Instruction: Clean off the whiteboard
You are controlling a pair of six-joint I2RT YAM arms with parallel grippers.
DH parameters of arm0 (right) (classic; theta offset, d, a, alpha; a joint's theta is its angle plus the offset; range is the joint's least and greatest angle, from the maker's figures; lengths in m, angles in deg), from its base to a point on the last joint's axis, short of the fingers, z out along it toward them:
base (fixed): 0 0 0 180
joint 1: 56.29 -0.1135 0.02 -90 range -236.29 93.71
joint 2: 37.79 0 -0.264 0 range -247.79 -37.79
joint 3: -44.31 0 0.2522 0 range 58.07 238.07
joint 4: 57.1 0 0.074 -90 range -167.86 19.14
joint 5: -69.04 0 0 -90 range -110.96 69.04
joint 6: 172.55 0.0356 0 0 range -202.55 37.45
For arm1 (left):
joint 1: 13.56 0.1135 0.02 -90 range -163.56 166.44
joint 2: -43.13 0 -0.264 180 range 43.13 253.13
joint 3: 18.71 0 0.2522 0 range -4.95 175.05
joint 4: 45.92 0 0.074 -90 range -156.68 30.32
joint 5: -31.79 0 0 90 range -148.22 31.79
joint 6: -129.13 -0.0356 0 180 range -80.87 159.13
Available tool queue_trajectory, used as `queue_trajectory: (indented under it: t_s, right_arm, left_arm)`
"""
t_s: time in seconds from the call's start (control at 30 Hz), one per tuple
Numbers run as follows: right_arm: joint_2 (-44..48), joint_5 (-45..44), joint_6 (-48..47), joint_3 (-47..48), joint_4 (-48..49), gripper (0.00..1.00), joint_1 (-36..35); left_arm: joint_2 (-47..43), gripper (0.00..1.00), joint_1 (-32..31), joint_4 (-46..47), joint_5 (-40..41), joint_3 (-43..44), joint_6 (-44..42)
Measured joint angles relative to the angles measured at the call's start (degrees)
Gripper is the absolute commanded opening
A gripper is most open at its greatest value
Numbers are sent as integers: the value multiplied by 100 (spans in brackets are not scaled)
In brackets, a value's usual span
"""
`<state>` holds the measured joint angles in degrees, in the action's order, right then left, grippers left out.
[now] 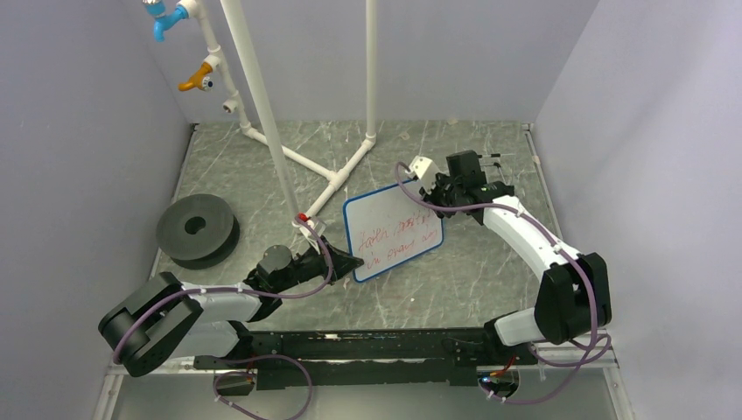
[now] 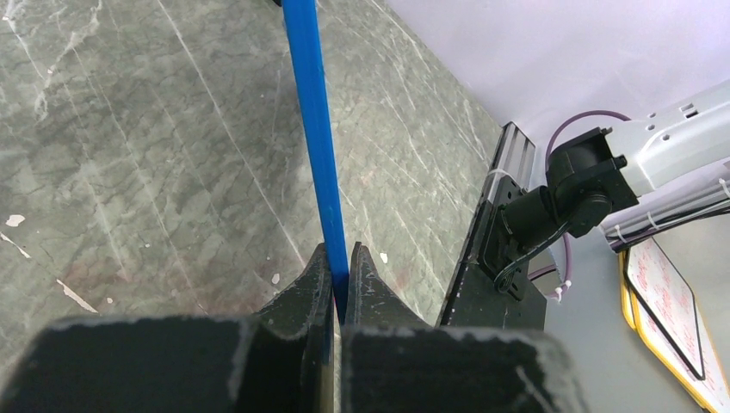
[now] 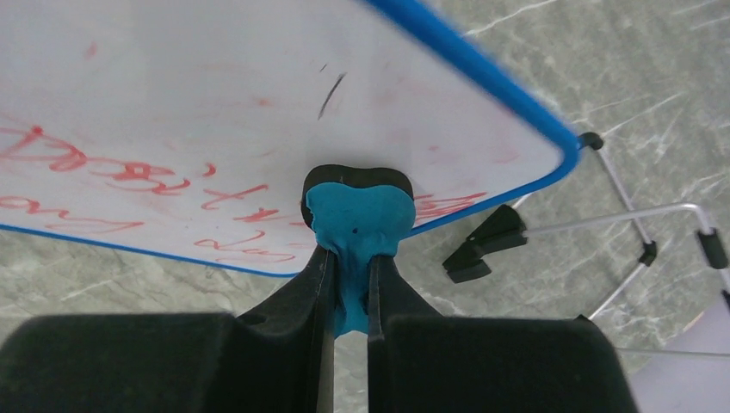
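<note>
The whiteboard (image 1: pixel 392 229) is a white board with a blue rim and red handwriting, held tilted above the table. My left gripper (image 1: pixel 353 265) is shut on its lower left corner. In the left wrist view the blue rim (image 2: pixel 314 129) runs edge-on straight up from between the left gripper's (image 2: pixel 342 258) closed fingers. My right gripper (image 3: pixel 349 258) is shut on a blue eraser (image 3: pixel 357 215) with a dark pad. The eraser presses on the whiteboard (image 3: pixel 215 112) near its right corner, just beside the red lines. From above, the right gripper (image 1: pixel 435 201) sits at the board's upper right edge.
A dark grey disc (image 1: pixel 198 229) lies at the left. A white pipe frame (image 1: pixel 332 171) stands behind the board, with taps on its upper part. A thin wire easel stand (image 3: pixel 637 232) lies on the marbled table beyond the board. Walls close in left, right and back.
</note>
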<state>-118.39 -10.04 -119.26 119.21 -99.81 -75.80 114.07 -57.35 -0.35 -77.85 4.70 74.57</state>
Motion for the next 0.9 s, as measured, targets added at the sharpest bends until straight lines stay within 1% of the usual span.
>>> queue_trajectory:
  t_s: [0.17, 0.3, 0.43, 0.53, 0.63, 0.73, 0.83, 0.9]
  right_arm:
    - [46, -44, -232, -505, 96, 0, -142]
    - [68, -50, -280, -501, -57, 0, -245]
    - [55, 168, -201, -94, -601, 0, -330]
    - [7, 426, -61, 472, -925, 0, -610]
    - [-63, 623, 109, 968, -1003, 0, -960]
    - [-83, 671, 278, 1099, -986, 0, -1209]
    - [-109, 636, 511, 1080, -898, 0, -1167]
    - [-103, 680, 697, 1003, -769, 0, -905]
  left_arm:
    - [4, 0, 0, -2, -2, 0, 70]
    - [17, 0, 7, 2, -9, 0, 109]
    - [22, 0, 7, 2, -17, 0, 57]
    - [28, 0, 7, 4, -35, 0, -7]
    - [70, 0, 9, 33, -44, 2, -9]
    - [92, 0, 11, 37, -48, 2, -4]
    - [92, 0, 11, 37, -48, 2, 17]
    - [92, 0, 13, 37, -44, 15, 20]
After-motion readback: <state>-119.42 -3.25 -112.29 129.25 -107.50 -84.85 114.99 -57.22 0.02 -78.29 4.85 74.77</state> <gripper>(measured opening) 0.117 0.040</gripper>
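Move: The right hand already holds the blue eraser on the whiteboard near its right edge; the whiteboard's middle lies about 12 cm to its left and 8 cm back, roughly level. From this hand the middle of the board's upper edge is some 14 cm left, 5 cm back and 8 cm up, and the lower line of red writing about 9 cm left, 9 cm back and 5 cm down. From the left hand, pinching the board's left edge, the board's middle is 12 cm right and 8 cm ahead. Keeping its grip on the eraser, the right hand wipes along the whiteboard in a hooked stroke: first back and down about 4 cm, then swinging left and up by some 9 cm and 8 cm, from beside the right edge towards the upper edge, with the wrist turning roughly 15 degrees, counter-clockwise and left side rising, before it starts back to the right and forward just at the end. The left hand stays in place with its fingers shut on the board's left edge, holding the tilted board against the rubbing. ##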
